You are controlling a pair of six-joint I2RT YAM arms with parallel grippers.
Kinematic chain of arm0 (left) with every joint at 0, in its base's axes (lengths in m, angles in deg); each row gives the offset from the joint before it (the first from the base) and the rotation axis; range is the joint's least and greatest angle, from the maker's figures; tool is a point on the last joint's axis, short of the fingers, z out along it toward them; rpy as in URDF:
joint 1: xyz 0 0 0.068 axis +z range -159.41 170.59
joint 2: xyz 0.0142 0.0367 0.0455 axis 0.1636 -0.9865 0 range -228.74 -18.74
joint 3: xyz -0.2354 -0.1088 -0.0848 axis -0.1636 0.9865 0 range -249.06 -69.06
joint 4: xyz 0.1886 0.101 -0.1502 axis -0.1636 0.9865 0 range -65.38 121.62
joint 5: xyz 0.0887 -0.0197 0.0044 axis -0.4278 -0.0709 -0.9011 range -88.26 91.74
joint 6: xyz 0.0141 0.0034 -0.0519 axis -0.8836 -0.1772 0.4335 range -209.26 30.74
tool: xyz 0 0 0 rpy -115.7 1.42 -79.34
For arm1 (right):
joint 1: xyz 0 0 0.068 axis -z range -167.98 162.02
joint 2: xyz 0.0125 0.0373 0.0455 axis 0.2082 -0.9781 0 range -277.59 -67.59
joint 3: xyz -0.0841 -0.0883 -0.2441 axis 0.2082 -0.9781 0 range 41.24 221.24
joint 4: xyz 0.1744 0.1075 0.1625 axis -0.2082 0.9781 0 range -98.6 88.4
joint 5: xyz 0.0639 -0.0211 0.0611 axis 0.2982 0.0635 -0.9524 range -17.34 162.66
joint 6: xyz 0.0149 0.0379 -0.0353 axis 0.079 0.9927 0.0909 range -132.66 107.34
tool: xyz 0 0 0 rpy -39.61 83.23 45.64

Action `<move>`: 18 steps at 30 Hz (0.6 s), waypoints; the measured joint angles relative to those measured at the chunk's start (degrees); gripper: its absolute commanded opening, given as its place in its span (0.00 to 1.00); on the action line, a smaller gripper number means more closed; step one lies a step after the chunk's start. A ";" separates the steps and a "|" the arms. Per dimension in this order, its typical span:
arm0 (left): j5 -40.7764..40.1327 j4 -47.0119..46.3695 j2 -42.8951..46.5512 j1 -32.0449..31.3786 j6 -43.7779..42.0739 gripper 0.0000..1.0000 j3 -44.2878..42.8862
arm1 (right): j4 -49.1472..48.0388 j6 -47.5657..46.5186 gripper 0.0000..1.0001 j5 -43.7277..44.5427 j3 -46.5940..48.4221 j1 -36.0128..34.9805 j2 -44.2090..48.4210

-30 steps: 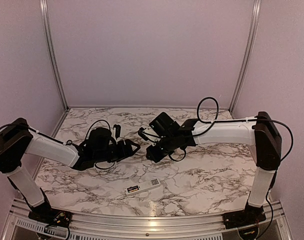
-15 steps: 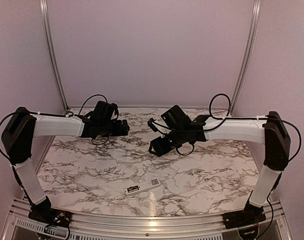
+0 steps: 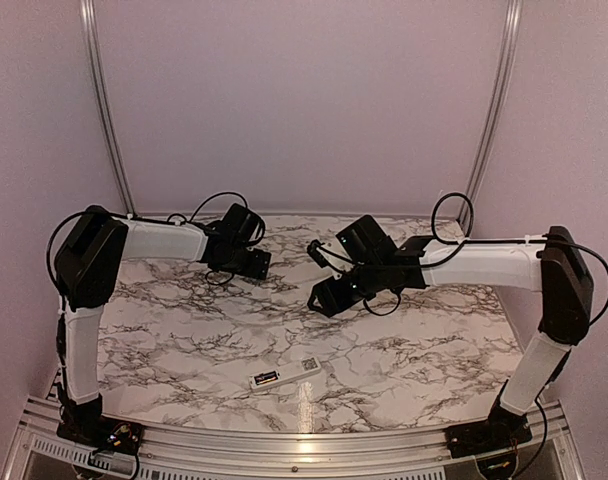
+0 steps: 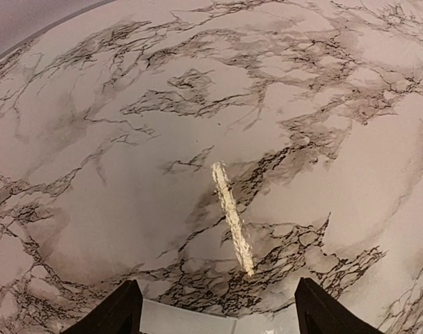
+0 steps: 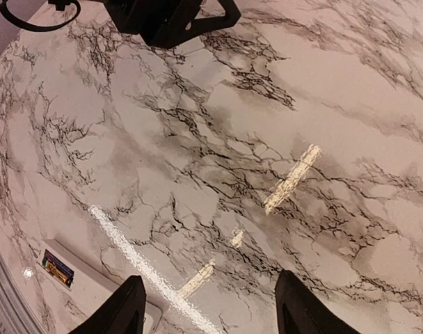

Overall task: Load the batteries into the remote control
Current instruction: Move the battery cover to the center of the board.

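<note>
The white remote control [image 3: 284,376] lies back-up near the table's front edge, also at the lower left of the right wrist view [image 5: 86,282]. Its recessed compartment holds a dark, colour-banded battery [image 5: 57,268] [image 3: 266,379]; I cannot make out a second one. My left gripper [image 3: 262,264] hovers over the table left of centre, open, with a flat white piece showing between its fingers [image 4: 222,313]. My right gripper [image 3: 320,298] hangs above the table's middle, behind the remote, open and holding nothing [image 5: 211,309].
The marble tabletop [image 3: 404,350] is bounded by purple walls and a metal rail [image 3: 304,440] along the front. The left arm's gripper [image 5: 170,17] shows at the top of the right wrist view. Bright light streaks glare on the marble.
The left arm has swung down and back. The right gripper has opened and drawn slightly back to the right. The remote has stayed in place.
</note>
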 measured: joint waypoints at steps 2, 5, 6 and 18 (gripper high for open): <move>-0.55 0.76 -1.51 0.00 -0.76 0.76 -1.36 | -0.33 -0.02 0.62 -0.02 0.00 0.11 0.00; -0.76 2.34 -3.23 0.00 -1.73 0.73 -1.97 | -0.57 -0.02 0.63 -0.02 0.00 0.11 0.00; -0.81 2.67 -3.58 0.00 -1.88 0.71 -1.97 | -0.59 -0.04 0.63 -0.02 0.00 0.11 0.00; 0.46 4.28 1.97 -0.02 -2.40 0.49 7.67 | -1.05 -0.04 0.63 -0.13 -1.27 0.11 0.66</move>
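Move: The battery cover lies flat just under the left hand, about 2 cm ahead, 1 cm to its left and 5 cm below the open fingers. The remote control lies well nearer the base, some 28 cm back and 6 cm to the right of the left hand. From the idle right hand the cover is about 18 cm ahead, 12 cm to the left and 11 cm below. The left hand sinks about 4 cm, then draws back-left some 4 cm, fingers partly closing, dragging the battery cover. ##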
